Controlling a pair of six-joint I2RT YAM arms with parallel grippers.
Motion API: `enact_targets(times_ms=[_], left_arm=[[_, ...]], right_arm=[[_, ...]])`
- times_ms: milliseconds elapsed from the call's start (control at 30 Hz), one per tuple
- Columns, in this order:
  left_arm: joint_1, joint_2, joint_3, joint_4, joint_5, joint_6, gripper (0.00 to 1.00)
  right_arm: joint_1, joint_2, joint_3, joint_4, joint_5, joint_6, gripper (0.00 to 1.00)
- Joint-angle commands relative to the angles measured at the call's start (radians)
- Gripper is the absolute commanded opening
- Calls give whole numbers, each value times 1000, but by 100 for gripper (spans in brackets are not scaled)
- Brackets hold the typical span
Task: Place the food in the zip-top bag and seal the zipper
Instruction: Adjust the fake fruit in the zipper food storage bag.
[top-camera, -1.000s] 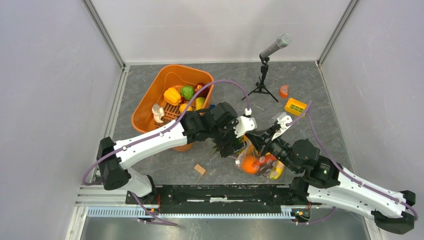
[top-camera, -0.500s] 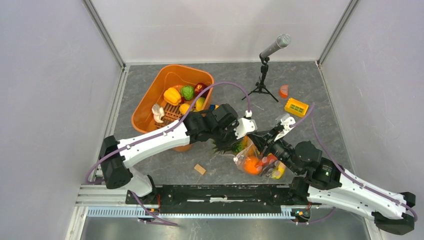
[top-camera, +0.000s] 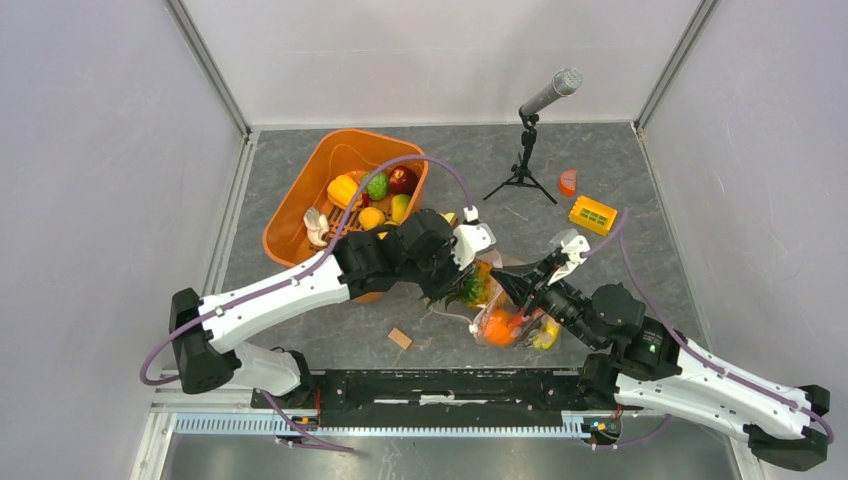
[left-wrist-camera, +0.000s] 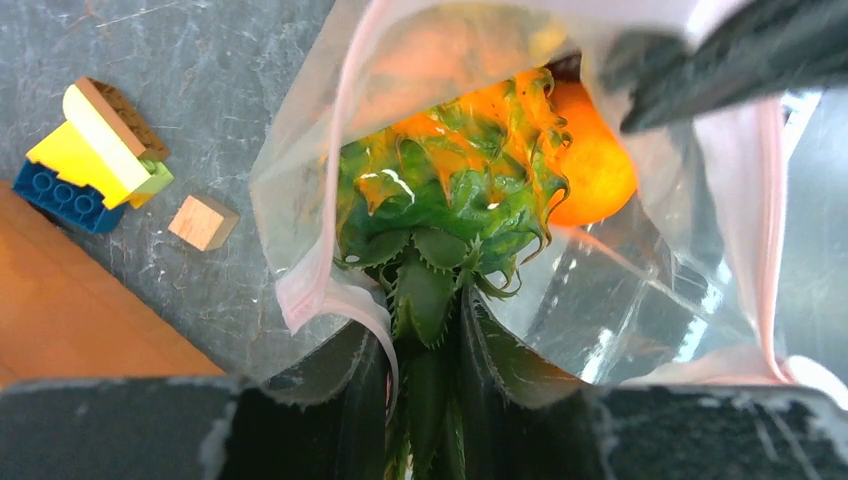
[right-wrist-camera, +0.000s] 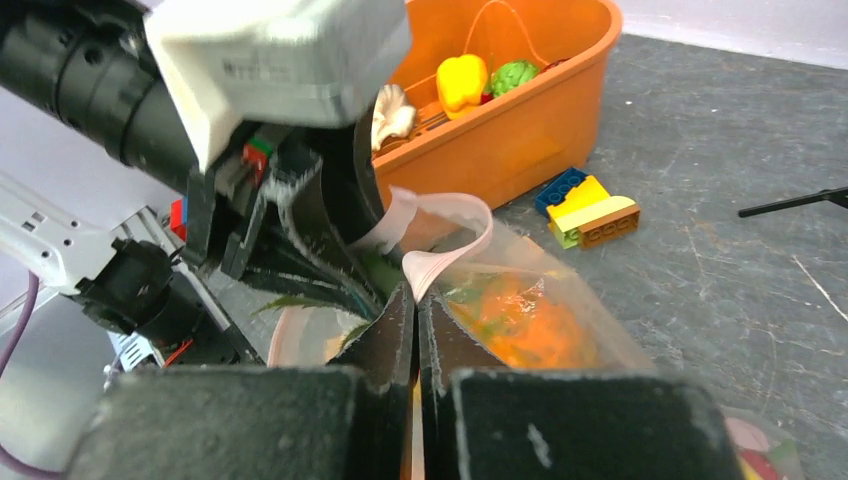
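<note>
The clear zip-top bag (top-camera: 512, 322) lies between my arms with its mouth held open. It holds an orange fruit (top-camera: 497, 326) and other small toy food. My left gripper (top-camera: 456, 288) is shut on the green crown of the pineapple (top-camera: 475, 284). In the left wrist view the pineapple (left-wrist-camera: 450, 180) has its body inside the bag mouth, next to the orange fruit (left-wrist-camera: 600, 165). My right gripper (top-camera: 512, 287) is shut on the pink zipper strip (right-wrist-camera: 440, 235) and lifts that edge. The white slider is not visible.
The orange tub (top-camera: 300, 200) at the back left holds more toy food, including a yellow pepper (top-camera: 343, 188). Building blocks (left-wrist-camera: 90, 150) and a wooden cube (left-wrist-camera: 203, 222) lie beside the bag. A microphone tripod (top-camera: 524, 165) and a yellow block (top-camera: 592, 213) stand at the back right.
My left gripper has moved left and slightly back with the pineapple still in it. My right gripper and the bag's mouth edge have shifted a little left with it.
</note>
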Motion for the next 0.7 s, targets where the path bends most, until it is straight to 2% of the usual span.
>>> enact_targets(times_ms=[0,167,333,400,467,567,600,667], left_arm=[[12,-60,17,109,-118,-169,2],[21,-78,26,97,-229,-305,2],[27,-98,70,7,-188,-273,2],[29,-96,113,-61,-223,-277,2],[29,-97,139,-111,-241,-276,2],[28,-34,237,-257,-159,-250,2],[26,-17,276,-292,-218,-286,2],[27,-55,223,-215,-305,-345,2]], right_arm=[[1,20,-18,56,-81,-9,0],[1,49,-24,92,-120,-19,0],[1,64,-21,84,-8,12,0],[1,67,-10,76,20,11,0],[1,71,-4,80,14,5,0],[1,86,-1,107,-17,0,0],[1,96,2,112,-25,1,0],[1,112,5,115,-52,2,0]])
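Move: The left fingers already hold the pineapple by its leafy crown; its body lies in the bag mouth about 8 cm to their right, 3 cm ahead and 7 cm lower. The orange is some 11 cm right and 7 cm back, 11 cm down; the toy blocks sit 13 cm ahead and level sideways; the orange box's middle is 19 cm left and 14 cm ahead. From the right hand, which pinches the bag rim, the pineapple's body lies 2 cm ahead, 2 cm left and 9 cm below. Still gripping the pineapple's crown, with the bag's edge caught beside the leaves, the left hand lifts about 5 cm and goes some 3 cm left, having first eased forward a little, and turns nearly 20 degrees counter-clockwise. The right hand keeps its pinch on the rim, shifting about 2 cm left and slightly down. ##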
